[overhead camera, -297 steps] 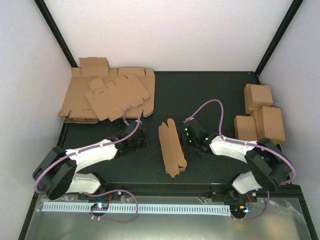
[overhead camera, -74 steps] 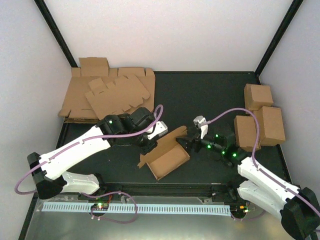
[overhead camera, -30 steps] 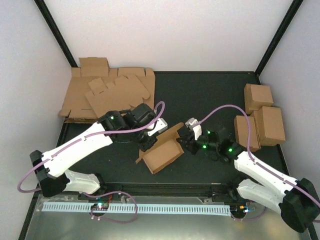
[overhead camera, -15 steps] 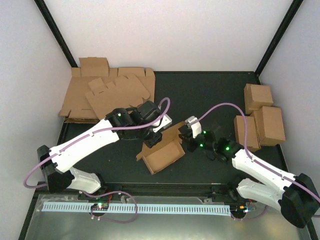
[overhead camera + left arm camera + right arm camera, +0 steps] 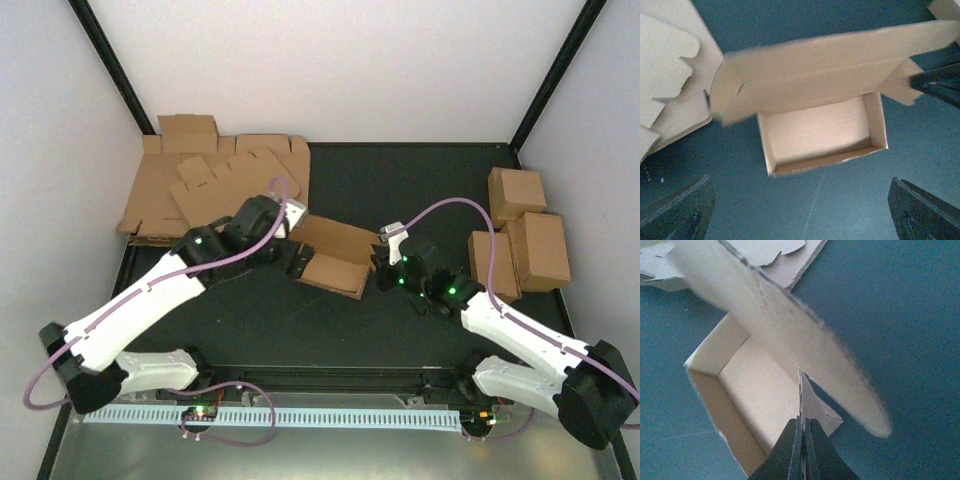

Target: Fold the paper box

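Observation:
The paper box (image 5: 335, 256) is held up above mid-table as a half-formed brown tray with its long lid flap raised. In the left wrist view the tray (image 5: 820, 131) sits ahead of my left gripper (image 5: 800, 217), which is open. Its two dark fingers (image 5: 677, 210) stand far apart, clear of the cardboard. My left gripper (image 5: 297, 262) is at the box's left end. My right gripper (image 5: 378, 268) is at the box's right end. The right wrist view shows this gripper (image 5: 803, 426) shut on a thin side tab of the box (image 5: 765, 390).
A thick heap of flat brown blanks (image 5: 215, 190) fills the far left corner, close behind the left arm. Three finished boxes (image 5: 520, 235) stand at the right edge. Black frame posts rise at both far corners.
My left gripper has opened and let go of the box, drawing upward. The box has swung toward the far side, with the right gripper closing on its tab.

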Motion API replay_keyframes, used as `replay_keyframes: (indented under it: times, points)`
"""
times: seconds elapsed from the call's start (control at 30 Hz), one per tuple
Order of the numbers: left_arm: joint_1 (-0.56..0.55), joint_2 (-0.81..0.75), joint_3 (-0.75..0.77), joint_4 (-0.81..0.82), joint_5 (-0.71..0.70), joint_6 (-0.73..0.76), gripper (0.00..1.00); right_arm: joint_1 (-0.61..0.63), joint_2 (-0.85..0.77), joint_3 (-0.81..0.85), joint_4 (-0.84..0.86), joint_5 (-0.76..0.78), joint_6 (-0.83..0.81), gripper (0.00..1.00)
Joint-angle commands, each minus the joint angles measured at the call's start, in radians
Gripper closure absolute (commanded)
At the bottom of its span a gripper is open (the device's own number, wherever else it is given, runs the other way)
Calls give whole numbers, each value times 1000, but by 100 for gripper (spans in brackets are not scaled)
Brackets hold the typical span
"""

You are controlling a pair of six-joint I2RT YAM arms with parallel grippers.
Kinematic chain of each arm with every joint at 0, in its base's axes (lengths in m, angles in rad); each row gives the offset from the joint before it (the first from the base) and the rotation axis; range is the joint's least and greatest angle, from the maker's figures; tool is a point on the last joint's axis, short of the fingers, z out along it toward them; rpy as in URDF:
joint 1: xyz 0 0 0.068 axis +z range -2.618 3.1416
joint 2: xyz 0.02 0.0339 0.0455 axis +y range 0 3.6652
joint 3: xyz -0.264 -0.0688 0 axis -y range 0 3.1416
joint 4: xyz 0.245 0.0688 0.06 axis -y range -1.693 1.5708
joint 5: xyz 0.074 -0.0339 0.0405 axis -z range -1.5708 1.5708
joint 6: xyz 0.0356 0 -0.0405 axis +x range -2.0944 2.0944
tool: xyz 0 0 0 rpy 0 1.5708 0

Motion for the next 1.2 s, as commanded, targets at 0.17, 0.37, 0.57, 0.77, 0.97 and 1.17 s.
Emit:
replay_keyframes:
  times: [0.17,0.37,0.57,0.77,0.97,1.17]
  points:
    - [264,-223,-318,272,131,-41,1,1,31,45,-25,15,6,98]
    - [353,-228,-385,431,290,-39,1,1,-17,48,-45,-36,-27,98]
    - [360,-287,-444,523,336,37,5,1,-102,45,-73,-129,-88,98]
    - [360,-401,-538,632,410,123,5,1,-171,73,-130,-247,-116,98]
    - [360,-503,-563,639,377,157,1,0,-183,145,-236,-325,-156,98]
    - [360,-527,-554,597,393,197,2,0,-190,192,-283,-353,-179,98]
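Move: The left hand hangs open above the box's left end. The end flap of the raised lid is about 7 cm ahead, 2 cm to its left and 7 cm lower; the open tray is 2 cm ahead, 8 cm right and 13 cm down, and the flat blanks 18 cm ahead, 17 cm left and well below. From the right hand, which already grips the corner tab, that end flap lies some 18 cm left and 6 cm ahead, and the tray 9 cm left, 7 cm down. The open left hand swings out to its left about 7 cm while dipping some 5 cm and edging forward, then draws back and climbs about 7 cm, its fingers tipping up some 30 degrees to point flatter, forward and right, at the box's left end. The right hand keeps its shut pinch on the corner tab and, after a slight dip, raises it about 7 cm while pulling back some 5 cm towards the base and turning counter-clockwise about 20 degrees. ##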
